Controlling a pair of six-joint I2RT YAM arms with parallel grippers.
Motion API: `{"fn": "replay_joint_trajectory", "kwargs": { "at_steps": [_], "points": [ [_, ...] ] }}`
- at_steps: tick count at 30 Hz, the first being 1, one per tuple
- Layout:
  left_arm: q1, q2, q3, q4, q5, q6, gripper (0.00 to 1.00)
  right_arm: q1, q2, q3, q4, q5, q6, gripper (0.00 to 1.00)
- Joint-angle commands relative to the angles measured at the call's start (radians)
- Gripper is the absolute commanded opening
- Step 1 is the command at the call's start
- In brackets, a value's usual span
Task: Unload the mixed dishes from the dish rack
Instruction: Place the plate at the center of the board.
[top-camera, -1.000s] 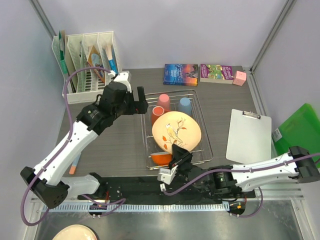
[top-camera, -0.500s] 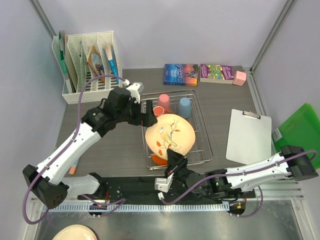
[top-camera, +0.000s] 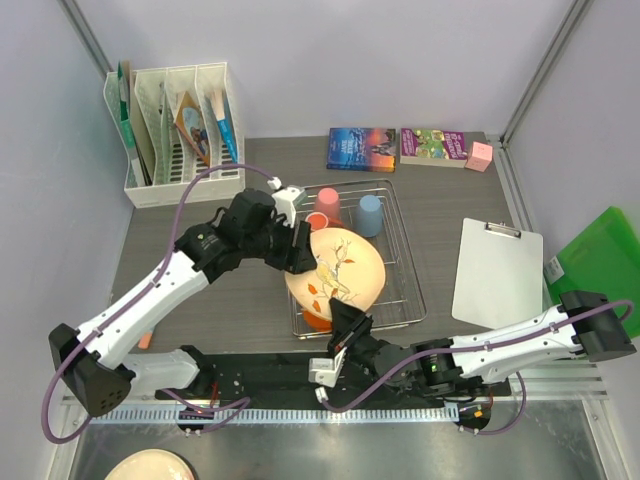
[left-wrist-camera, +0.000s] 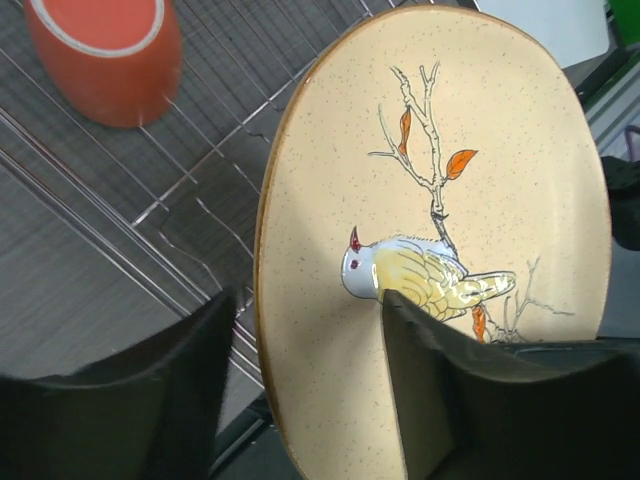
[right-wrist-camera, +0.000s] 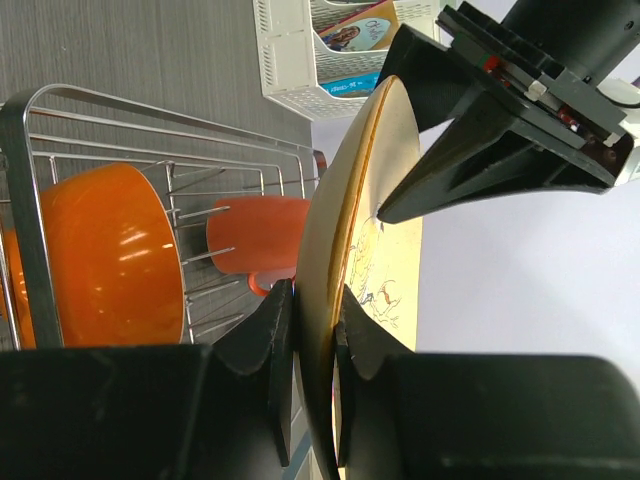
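Note:
The cream floral-patterned plate (top-camera: 338, 268) stands tilted on edge over the silver dish rack (top-camera: 404, 262). My right gripper (top-camera: 345, 322) is shut on its lower rim, with the jaws clamped on both faces (right-wrist-camera: 315, 295). My left gripper (top-camera: 306, 254) is open and straddles the plate's upper left rim (left-wrist-camera: 308, 310) with a gap on the outer side. The orange mug (top-camera: 316, 222), pink cup (top-camera: 328, 203) and light blue cup (top-camera: 370, 213) sit at the rack's far end. The orange bowl (top-camera: 317, 319) lies at the near end, half hidden by the plate, and also shows in the right wrist view (right-wrist-camera: 110, 250).
A white slotted organiser (top-camera: 180, 125) stands at the back left. Two books (top-camera: 361, 149) (top-camera: 433, 145) and a pink block (top-camera: 480, 155) lie at the back. A clipboard (top-camera: 497, 272) and green folder (top-camera: 598, 262) are on the right. Another cream plate (top-camera: 150, 466) lies at the bottom left.
My left gripper has swung right and down from beside the rack to straddle the plate's rim. The plate, held by the right gripper, has risen and tipped toward the left.

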Motion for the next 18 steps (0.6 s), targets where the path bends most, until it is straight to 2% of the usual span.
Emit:
{"fn": "replay_joint_trajectory", "kwargs": {
  "at_steps": [1,2,5,6,11,14,18],
  "points": [
    [-0.004,-0.002,-0.015,0.012,0.054,0.023,0.47,0.006,-0.023,0.043,0.15,0.011,-0.078,0.01],
    [-0.003,0.0,-0.016,0.015,0.054,0.022,0.43,0.006,-0.021,0.043,0.153,0.011,-0.078,0.01],
    [-0.004,0.003,-0.015,0.023,0.041,0.022,0.17,0.006,-0.017,0.042,0.166,0.014,-0.078,0.01],
    [-0.003,0.003,-0.013,0.021,0.032,0.02,0.0,0.006,-0.017,0.042,0.169,0.015,-0.078,0.01],
    [-0.004,-0.011,-0.022,0.06,0.014,0.008,0.0,0.012,-0.006,0.04,0.196,0.029,-0.08,0.01],
    [-0.003,-0.026,-0.033,0.08,0.014,0.0,0.0,0.014,0.002,0.034,0.212,0.029,-0.077,0.07],
    [-0.003,-0.038,-0.053,0.113,0.032,-0.02,0.0,0.015,0.002,0.028,0.218,0.031,-0.078,0.03]
  ]
}}
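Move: The plate, already held over the rack by the right hand at its near rim, has its middle about 8 cm to the right of the left hand, some 3 cm back and about 1 cm lower; its left rim lies between the open left fingers. The orange mug is about 9 cm ahead of that hand, 3 cm right and 13 cm below; the blue mug some 12 cm ahead, 16 cm right, equally low. From the right hand the plate's middle is about 9 cm ahead, 2 cm left, 3 cm higher; the orange bowl about 2 cm ahead, 6 cm left, 10 cm below. Almost in place, the left hand shuts its fingers from more than half open and pinches the plate's left rim, then eases up about 2 cm, with a slight shift forward and right and a small roll that lowers its left side. The right hand stays put and keeps its pinch on the near rim. ##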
